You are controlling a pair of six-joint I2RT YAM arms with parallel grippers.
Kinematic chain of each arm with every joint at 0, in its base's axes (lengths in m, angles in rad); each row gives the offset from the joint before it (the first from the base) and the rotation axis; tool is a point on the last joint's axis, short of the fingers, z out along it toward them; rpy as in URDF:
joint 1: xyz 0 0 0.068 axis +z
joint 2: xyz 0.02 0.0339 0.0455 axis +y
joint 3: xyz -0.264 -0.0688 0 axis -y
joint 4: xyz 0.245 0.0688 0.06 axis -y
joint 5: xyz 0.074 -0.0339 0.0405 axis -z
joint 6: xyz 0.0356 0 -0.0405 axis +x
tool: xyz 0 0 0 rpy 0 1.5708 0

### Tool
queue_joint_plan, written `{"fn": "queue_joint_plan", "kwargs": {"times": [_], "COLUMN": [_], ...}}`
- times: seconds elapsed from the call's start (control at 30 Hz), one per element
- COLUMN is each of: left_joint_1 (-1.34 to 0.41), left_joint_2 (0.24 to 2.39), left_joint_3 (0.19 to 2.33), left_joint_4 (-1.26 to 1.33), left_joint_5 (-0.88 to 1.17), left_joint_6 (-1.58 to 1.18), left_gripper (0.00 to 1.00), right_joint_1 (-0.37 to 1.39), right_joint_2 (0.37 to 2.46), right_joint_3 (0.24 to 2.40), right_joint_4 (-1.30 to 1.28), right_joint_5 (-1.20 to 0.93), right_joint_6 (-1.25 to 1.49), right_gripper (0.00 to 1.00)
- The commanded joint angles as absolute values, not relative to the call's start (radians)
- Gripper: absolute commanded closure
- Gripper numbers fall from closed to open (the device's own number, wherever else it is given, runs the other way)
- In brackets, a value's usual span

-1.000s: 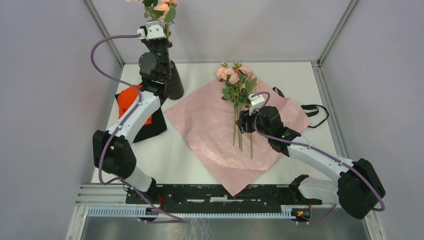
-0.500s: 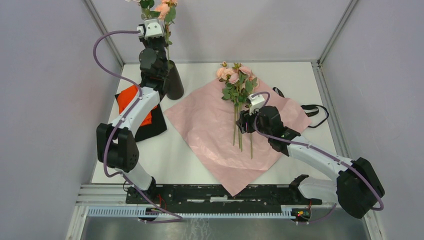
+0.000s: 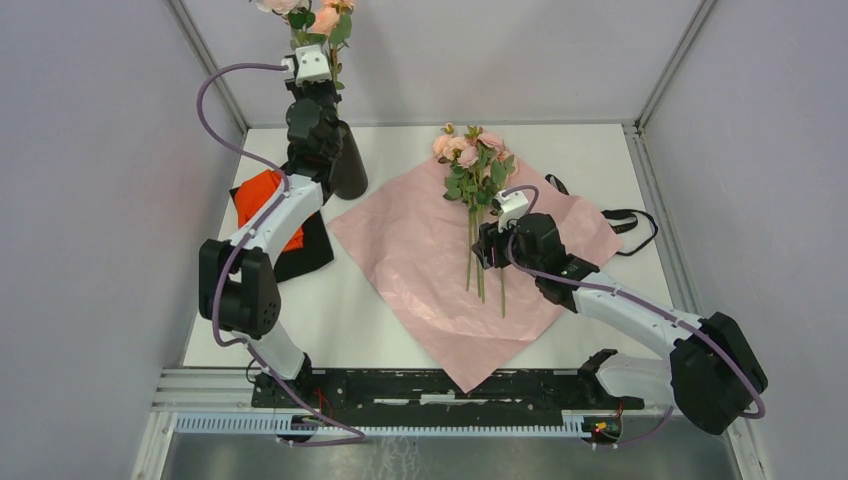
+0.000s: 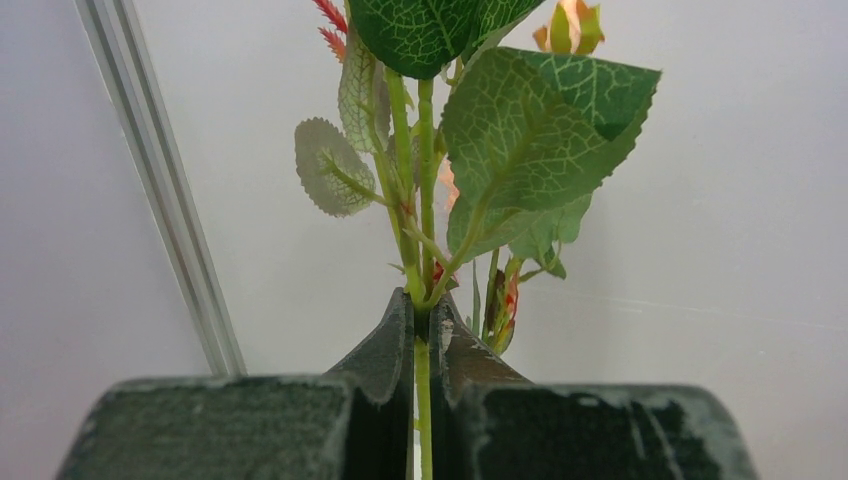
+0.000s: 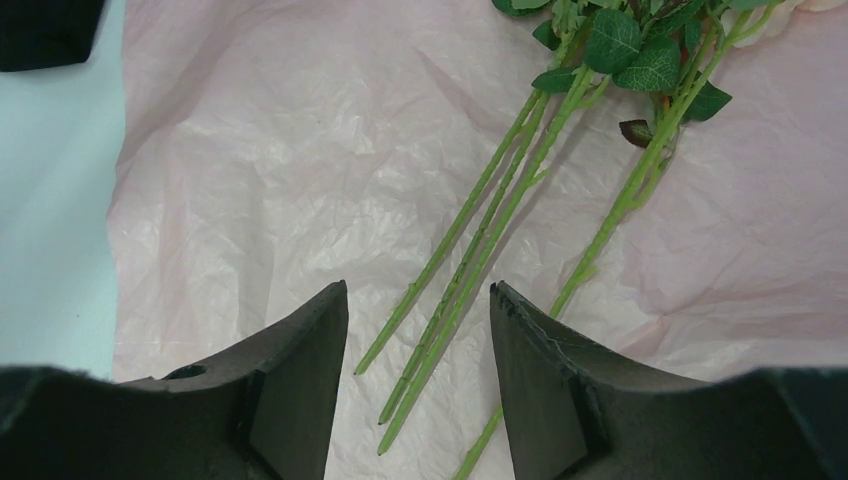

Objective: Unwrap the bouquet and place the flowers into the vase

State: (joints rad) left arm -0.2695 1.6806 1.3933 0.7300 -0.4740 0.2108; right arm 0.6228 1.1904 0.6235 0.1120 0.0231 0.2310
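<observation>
The black vase (image 3: pixel 351 165) stands at the back left of the table. High above it, my left gripper (image 4: pixel 422 312) is shut on the thin green stem of a leafy flower (image 4: pixel 500 120). Its pink blooms (image 3: pixel 322 16) reach the top edge of the top view. The stem hangs down toward the vase mouth, and I cannot tell whether its end is inside. Several more flowers (image 3: pixel 470 158) lie on the unfolded pink wrapping paper (image 3: pixel 410 262). My right gripper (image 5: pixel 418 300) (image 3: pixel 484 246) hovers open over their stems (image 5: pixel 470 255), touching none.
An orange-red cloth (image 3: pixel 262 200) lies on a flat black cloth (image 3: pixel 308 256) at the left, beside the vase. A loose black ribbon (image 3: pixel 626 222) lies at the paper's right edge. Grey walls and a metal frame close in the table.
My left arm has lowered and shifted slightly toward the front with the flower, so the blooms show a little more at the top edge. The right arm and the stems on the paper are unchanged.
</observation>
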Motion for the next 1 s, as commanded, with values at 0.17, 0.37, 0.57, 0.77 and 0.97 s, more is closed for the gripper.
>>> {"fn": "queue_joint_plan", "kwargs": {"times": [0.17,0.37,0.57,0.77,0.97], "left_joint_1": [-0.263,-0.262,-0.262,-0.262,-0.263], "left_joint_2": [1.672,1.674,1.705,1.735,1.752], "left_joint_3": [1.309,1.284,1.294,1.298,1.328], "left_joint_4": [0.779,0.772,0.764,0.759,0.719], "left_joint_5": [-0.509,-0.501,-0.514,-0.521,-0.549], "left_joint_6": [0.161,0.155,0.155,0.143,0.128], "left_gripper": [0.98,0.98,0.98,0.98,0.34], "right_joint_1": [0.614,0.613,0.612,0.608,0.606], "right_joint_2": [1.189,1.203,1.201,1.203,1.206], "right_joint_3": [0.606,0.595,0.584,0.584,0.581], "right_joint_4": [0.148,0.157,0.167,0.165,0.168], "right_joint_5": [0.014,0.012,0.005,0.005,0.003], "right_joint_6": [0.235,0.242,0.249,0.247,0.247], "right_gripper": [0.40,0.40,0.40,0.40,0.40]}}
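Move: The vase that the held flower is bound for stands with its middle about 4 cm ahead of the left hand, 2 cm to its right and some 32 cm below. The orange cloth lies around 14 cm to that hand's left, 4 cm back and 40 cm down; the loose flowers on the pink paper lie about 30 cm to its right, 4 cm back and as far down. From the right hand the vase is roughly 26 cm ahead, 27 cm left and 4 cm lower. The flower, already pinched by its stem just under the leaves, is lowered by the left hand about 9 cm towards the vase mouth, easing midway and drifting a little forward late on. The wrist tips down some 10 degrees; right at the end the fingers open and let go of the stem. The right hand, open and empty, sinks about 2 cm over the loose stems. ##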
